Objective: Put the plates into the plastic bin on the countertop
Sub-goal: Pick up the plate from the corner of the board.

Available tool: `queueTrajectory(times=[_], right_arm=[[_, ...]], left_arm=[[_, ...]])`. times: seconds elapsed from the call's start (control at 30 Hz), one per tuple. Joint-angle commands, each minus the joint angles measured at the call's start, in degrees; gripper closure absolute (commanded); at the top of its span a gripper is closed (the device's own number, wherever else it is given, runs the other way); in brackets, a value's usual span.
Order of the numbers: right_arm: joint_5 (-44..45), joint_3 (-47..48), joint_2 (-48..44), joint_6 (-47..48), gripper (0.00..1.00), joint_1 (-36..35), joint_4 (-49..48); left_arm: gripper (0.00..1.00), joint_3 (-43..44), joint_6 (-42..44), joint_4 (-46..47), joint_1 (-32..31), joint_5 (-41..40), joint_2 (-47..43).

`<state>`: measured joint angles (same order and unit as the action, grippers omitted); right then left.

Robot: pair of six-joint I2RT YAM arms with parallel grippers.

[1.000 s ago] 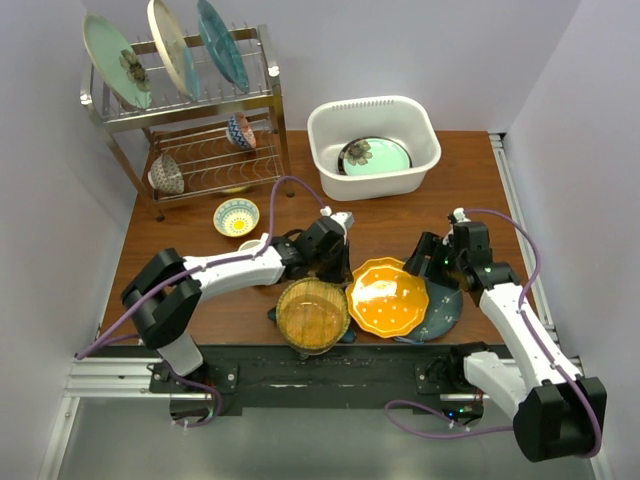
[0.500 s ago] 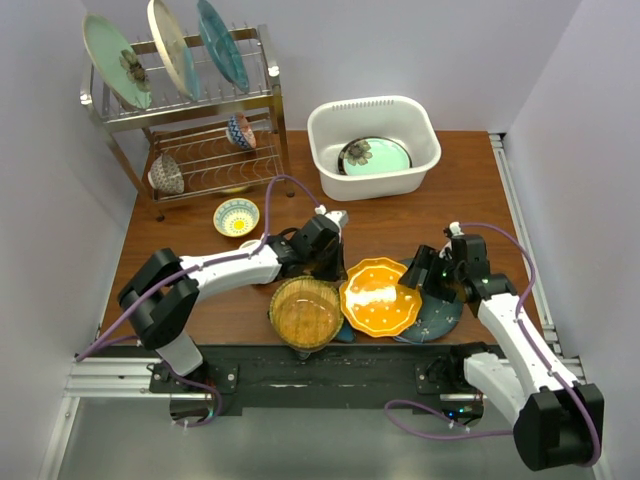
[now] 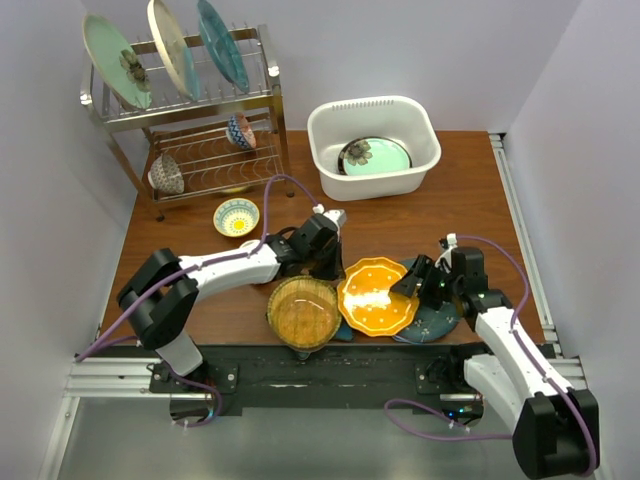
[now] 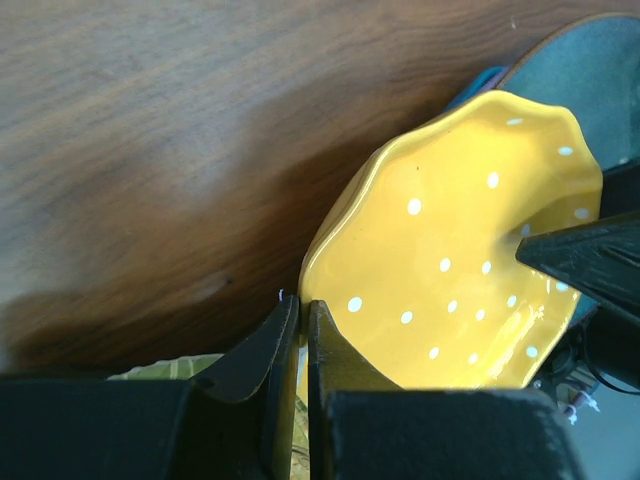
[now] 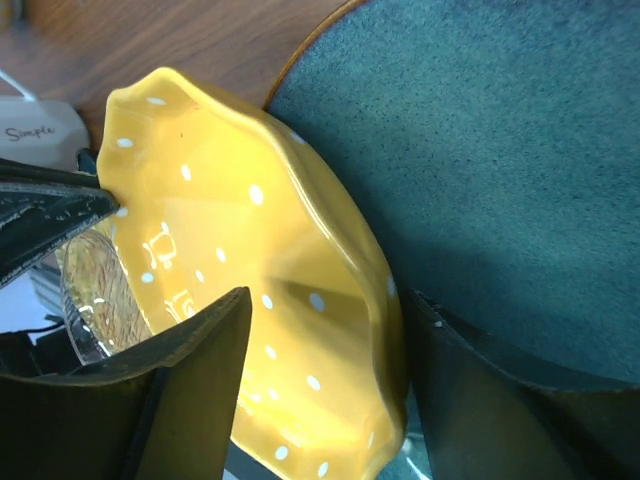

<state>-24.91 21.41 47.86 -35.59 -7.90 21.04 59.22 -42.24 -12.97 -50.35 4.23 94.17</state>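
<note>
The orange dotted plate [image 3: 378,297] is tilted up on the countertop [image 3: 450,210]. My left gripper [image 3: 326,264] is shut on the plate's left rim; in the left wrist view the left gripper [image 4: 303,305] pinches the edge of the orange plate [image 4: 450,270]. My right gripper [image 3: 415,285] stands open astride the opposite rim. Seen from the right wrist, the right gripper [image 5: 325,300] has one finger over the orange plate [image 5: 220,220] and one on the dark teal plate [image 5: 500,150] beneath. The amber plate [image 3: 305,313] lies to the left. A mint flower plate [image 3: 375,155] lies in the plastic bin [image 3: 325,150].
A steel wire rack [image 3: 185,110] at the back left holds three upright plates and small bowls. A patterned bowl [image 3: 237,216] sits on the wood in front of it. The dark teal plate [image 3: 443,318] lies near the front edge under the orange one.
The orange plate has shifted left and tipped up in the left gripper. The right gripper has come in leftward onto the plate's right rim and its jaws have narrowed.
</note>
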Motion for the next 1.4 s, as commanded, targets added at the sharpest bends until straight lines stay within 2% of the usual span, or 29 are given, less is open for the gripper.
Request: queueTrajectory(times=[0.0, 0.03, 0.07, 0.17, 0.57, 0.87, 0.93, 1.03, 1.07, 1.13, 1.17, 1.37], right_arm=[[-5.6, -3.7, -0.1, -3.8, 0.48, -0.4, -4.2], [-5.8, -3.8, -0.4, -4.0, 0.52, -0.4, -4.4], [-5.9, -3.7, -0.5, -4.0, 0.66, -0.4, -4.5], [-6.0, -3.3, -1.9, -4.1, 0.84, -0.4, -3.9], [-5.9, -2.3, -4.7, -4.7, 1.0, -0.4, -2.2], [-5.5, -0.1, -5.1, -4.3, 1.0, -0.4, -0.6], [-5.3, 0.6, -5.2, -4.0, 1.0, -0.4, -0.1], [-5.2, 1.7, -5.2, -4.0, 1.0, -0.4, 0.2], [-5.2, 2.0, -5.2, -4.0, 1.0, -0.4, 0.3], [-5.2, 2.8, -5.2, -3.8, 1.0, -0.4, 0.7], [-5.2, 2.9, -5.3, -3.8, 1.0, -0.4, 0.6], [-5.4, 5.4, -5.1, -3.0, 1.0, -0.4, 1.9]], left_arm=[[1.0, 0.1, 1.4, 0.4, 0.4, -0.4, -0.4], [1.0, 0.2, 1.4, 0.5, 0.3, -0.3, -0.3], [1.0, 0.3, 1.4, 0.5, 0.4, -0.2, -0.2], [1.0, 0.4, 1.5, 0.6, 0.4, 0.0, -0.1], [1.0, 0.9, 1.7, 0.5, 0.3, 0.3, -0.2], [0.99, 1.5, 2.1, -0.6, 0.4, -1.9, -3.1], [0.95, 1.7, 2.2, -1.1, 0.3, -2.6, -3.7], [0.83, 2.1, 2.6, -2.0, 0.3, -3.2, -4.3], [0.76, 2.5, 2.8, -2.1, 0.4, -3.4, -4.5], [0.7, 2.8, 2.9, -2.7, 0.4, -3.7, -4.9], [0.63, 3.2, 3.1, -2.8, 0.4, -3.8, -5.0], [0.38, 3.8, 3.3, -4.5, 0.4, -6.2, -7.0]])
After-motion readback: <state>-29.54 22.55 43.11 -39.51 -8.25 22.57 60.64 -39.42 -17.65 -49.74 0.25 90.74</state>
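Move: The left hand already holds the yellow plate's left rim; the plate's middle lies about 9 cm right and 6 cm back from it. The right hand's open fingers straddle the right rim, the middle some 7 cm left, 3 cm back. From the right hand, the blue plate lies just below, 3 cm back and 3 cm right; the glass bowl is 25 cm left, 6 cm back. Right fingers pinch the plate's right rim, rising about 3 cm; the left hand edges leftward, then lets go. ##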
